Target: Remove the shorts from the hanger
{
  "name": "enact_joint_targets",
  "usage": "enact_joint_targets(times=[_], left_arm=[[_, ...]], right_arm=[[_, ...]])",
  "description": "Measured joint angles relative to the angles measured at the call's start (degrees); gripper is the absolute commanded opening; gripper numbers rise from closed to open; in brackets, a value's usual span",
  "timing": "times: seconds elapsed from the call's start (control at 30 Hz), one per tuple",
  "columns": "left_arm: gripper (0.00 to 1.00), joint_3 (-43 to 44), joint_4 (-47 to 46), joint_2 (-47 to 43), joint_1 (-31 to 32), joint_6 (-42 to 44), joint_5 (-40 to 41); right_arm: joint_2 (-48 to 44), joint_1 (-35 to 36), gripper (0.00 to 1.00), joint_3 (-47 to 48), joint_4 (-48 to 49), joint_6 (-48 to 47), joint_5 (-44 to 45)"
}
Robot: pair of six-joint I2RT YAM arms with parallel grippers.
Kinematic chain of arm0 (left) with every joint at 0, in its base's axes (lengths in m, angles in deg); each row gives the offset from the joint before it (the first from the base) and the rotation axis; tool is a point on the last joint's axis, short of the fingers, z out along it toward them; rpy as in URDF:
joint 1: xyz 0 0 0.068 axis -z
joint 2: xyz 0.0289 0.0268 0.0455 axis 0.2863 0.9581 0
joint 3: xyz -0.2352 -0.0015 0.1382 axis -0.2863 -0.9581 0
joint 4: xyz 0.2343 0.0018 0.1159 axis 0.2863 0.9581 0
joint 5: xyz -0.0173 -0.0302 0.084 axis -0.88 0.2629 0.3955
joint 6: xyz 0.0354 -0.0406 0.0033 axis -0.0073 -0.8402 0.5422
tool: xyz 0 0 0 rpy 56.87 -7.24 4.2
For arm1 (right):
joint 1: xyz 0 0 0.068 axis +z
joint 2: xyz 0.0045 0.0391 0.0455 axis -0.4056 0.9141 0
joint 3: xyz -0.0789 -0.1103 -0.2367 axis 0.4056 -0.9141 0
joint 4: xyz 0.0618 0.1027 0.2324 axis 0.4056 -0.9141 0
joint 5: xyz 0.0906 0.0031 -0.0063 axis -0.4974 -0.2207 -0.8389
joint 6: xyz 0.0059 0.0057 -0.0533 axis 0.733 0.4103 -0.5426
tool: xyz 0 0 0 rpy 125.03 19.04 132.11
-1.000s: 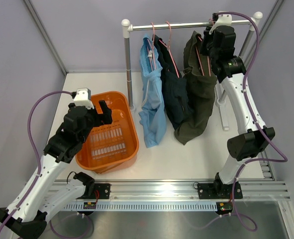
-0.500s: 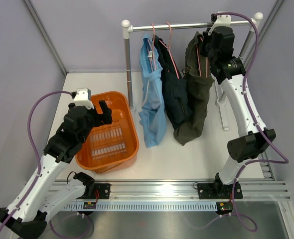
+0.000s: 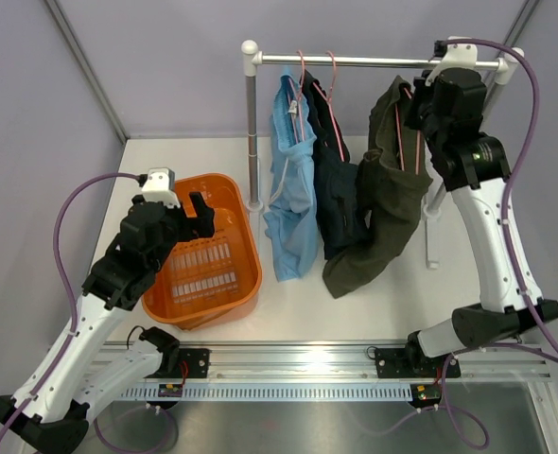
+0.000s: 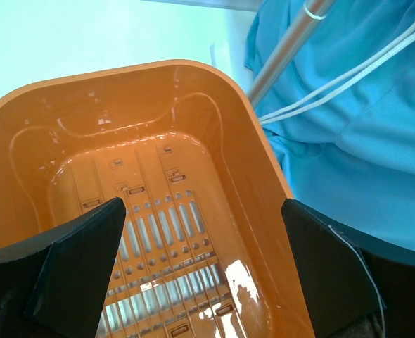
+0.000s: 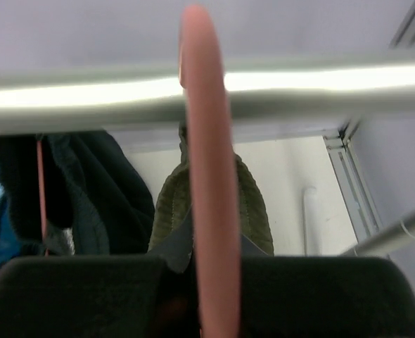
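Note:
Three pairs of shorts hang on pink hangers from a metal rail [image 3: 374, 61]: light blue [image 3: 293, 199], dark navy [image 3: 340, 189] and dark olive [image 3: 383, 208]. My right gripper [image 3: 421, 99] is up by the rail's right end, shut on the olive pair's hanger. In the right wrist view the pink hanger hook [image 5: 206, 162] runs up between my jaws [image 5: 207, 267] and over the rail [image 5: 88, 98], with olive shorts [image 5: 253, 211] below. My left gripper [image 3: 189, 213] stands open above the orange basket [image 3: 246, 284], nothing between its fingers [image 4: 204, 267]. The light blue shorts [image 4: 355, 141] hang just beyond the basket [image 4: 250, 155].
The rack's left post [image 3: 252, 132] stands right behind the basket. Its white right foot [image 3: 430, 236] lies on the table beside the olive shorts. Purple walls with slanted frame bars [image 3: 85, 66] close in the back and sides.
My right gripper has shut on the olive pair's hanger and moved right. The whole rack shifted right with it, and the olive shorts swung out.

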Motion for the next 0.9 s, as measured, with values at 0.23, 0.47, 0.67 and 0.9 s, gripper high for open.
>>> enact_joint_targets(times=[0.23,0.47,0.67,0.9], left_arm=[[0.99,1.60,-0.46,1.31,0.00,0.76,-4.00],[0.99,4.33,-0.61,4.83,0.00,0.74,-8.59],[0.99,7.04,-0.52,6.62,1.01,0.66,-13.31],[0.99,20.13,0.33,15.26,16.44,0.85,-8.26]], right_arm=[[-9.70,0.09,0.00,-4.26,-6.14,0.83,-0.15],[-10.03,0.13,0.00,-5.62,-8.90,0.55,-1.40],[-13.49,0.17,0.00,-9.86,-12.90,2.01,-3.89],[-25.75,0.22,0.00,-14.97,-18.88,6.21,-10.47]])
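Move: The right hand holds the pink hanger by its hook, just short of the rail, which runs about 7 cm ahead at roughly its own height. The olive shorts hang some 22 cm straight below, and the black shorts hang about 17 cm left and 6 cm farther out. From the left hand the olive shorts lie about 43 cm right and 14 cm ahead, with the blue shorts between, 21 cm right and 15 cm ahead; the orange basket is below. Straight back from the rail the right hand draws the hanger with the olive shorts, about 15 cm in two pulls with a brief slackening between, sinking a little and tipping some 10 degrees down, its grip on the hook kept. The left hand, fingers wide open, swings right from over the basket towards the olive shorts, about 13 cm and mostly late, rising 8 cm and turning some 25 degrees clockwise. ##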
